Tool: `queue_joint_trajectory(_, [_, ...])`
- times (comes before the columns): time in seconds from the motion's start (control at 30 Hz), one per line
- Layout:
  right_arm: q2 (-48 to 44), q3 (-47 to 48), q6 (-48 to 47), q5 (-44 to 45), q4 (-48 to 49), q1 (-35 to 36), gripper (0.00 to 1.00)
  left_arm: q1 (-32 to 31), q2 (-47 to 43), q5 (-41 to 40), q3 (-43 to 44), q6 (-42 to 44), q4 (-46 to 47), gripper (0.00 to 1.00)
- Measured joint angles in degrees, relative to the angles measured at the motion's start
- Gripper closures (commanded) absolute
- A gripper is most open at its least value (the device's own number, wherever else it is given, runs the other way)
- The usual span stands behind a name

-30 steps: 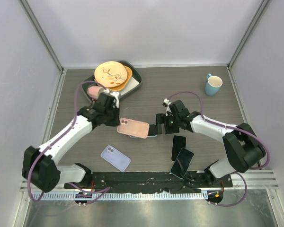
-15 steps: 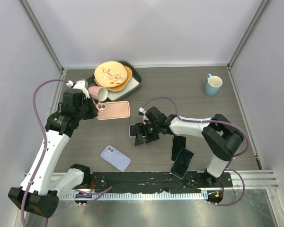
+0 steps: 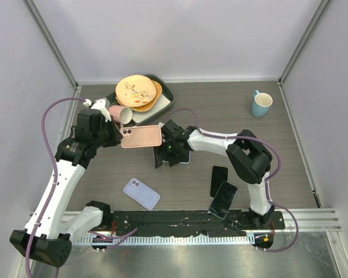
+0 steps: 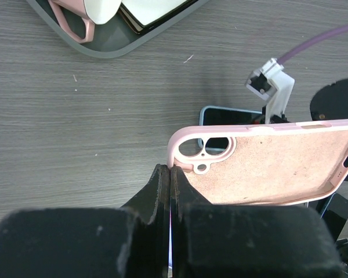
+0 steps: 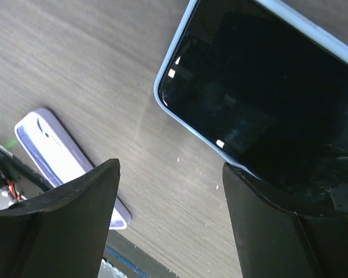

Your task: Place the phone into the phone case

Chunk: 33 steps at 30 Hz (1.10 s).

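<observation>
A pink phone case (image 3: 141,136) hangs above the table, hollow side toward the left wrist camera (image 4: 267,168). My left gripper (image 3: 117,134) is shut on its camera-hole end (image 4: 170,169). A light-blue phone (image 5: 267,87) lies screen up on the table, mostly hidden under the case and my right arm in the top view (image 3: 184,157); its lower edge peeks out to the right of the case (image 4: 229,114). My right gripper (image 5: 171,191) stands open low over the table at the phone's corner (image 3: 164,156). Its right finger (image 5: 284,226) overlaps the phone's edge; only bare table lies between the fingers.
A lavender phone-shaped thing (image 3: 141,193) lies near the front (image 5: 69,168). Two black phones (image 3: 218,179) (image 3: 223,198) lie front right. A grey tray (image 3: 167,99) with plates (image 3: 138,91) and a tipped pink mug (image 3: 120,113) sits back left; a blue mug (image 3: 261,103) stands back right.
The left arm drew back to the left with the pink case, then edged it slightly right. The right gripper swept left past the blue phone, its jaws narrowing a little.
</observation>
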Motion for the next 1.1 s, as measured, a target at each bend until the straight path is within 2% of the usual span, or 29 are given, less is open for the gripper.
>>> queue_joint_trajectory(0.23, [5.3,8.4,-2.3,3.5,-2.5,-2.7,0.21,0.0,0.0,0.0,-0.1,0.3,-0.2,1.00])
queue_joint_trajectory(0.47, [7.7,12.1,-7.1,9.5,-0.3,-12.0,0.21,0.0,0.0,1.1,-1.6,0.3,-0.1,1.00])
queue_joint_trajectory(0.6, [7.6,12.1,-9.4,8.7,0.1,-15.1,0.21,0.0,0.8,2.3,-2.7,0.3,-0.1,1.00])
queue_joint_trajectory(0.9, [1.1,3.0,-9.5,0.9,1.8,-14.9,0.21,0.0,2.3,4.8,-3.4,0.3,0.7,1.00])
queue_joint_trajectory(1.1, [-8.2,-4.7,-7.3,-2.2,3.5,-20.3,0.22,0.0,3.4,8.3,-5.9,0.1,2.1,1.00])
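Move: The phone in its blue case lies flat and crosswise at the right hand, its middle about 5 cm ahead, 5 cm to the right and 1 cm lower. The lavender case lies roughly 13 cm back and 10 cm left of that hand, and the tray about 26 cm ahead and 11 cm left. From the left hand, which holds the pink case, the cased phone is some 16 cm right, 4 cm ahead and 21 cm below; the lavender case is about 11 cm back and 2 cm right. The cased phone is shoved forward along the table by the right hand's open fingers, already at its near edge, sweeping about 15 cm forward and curving right. The right hand then draws back some 5 cm, comes free and moves off rightward, rising at the end. Meanwhile the left hand keeps its pinch on the pink case and lowers it about 5 cm, easing slightly right and tipping down. ##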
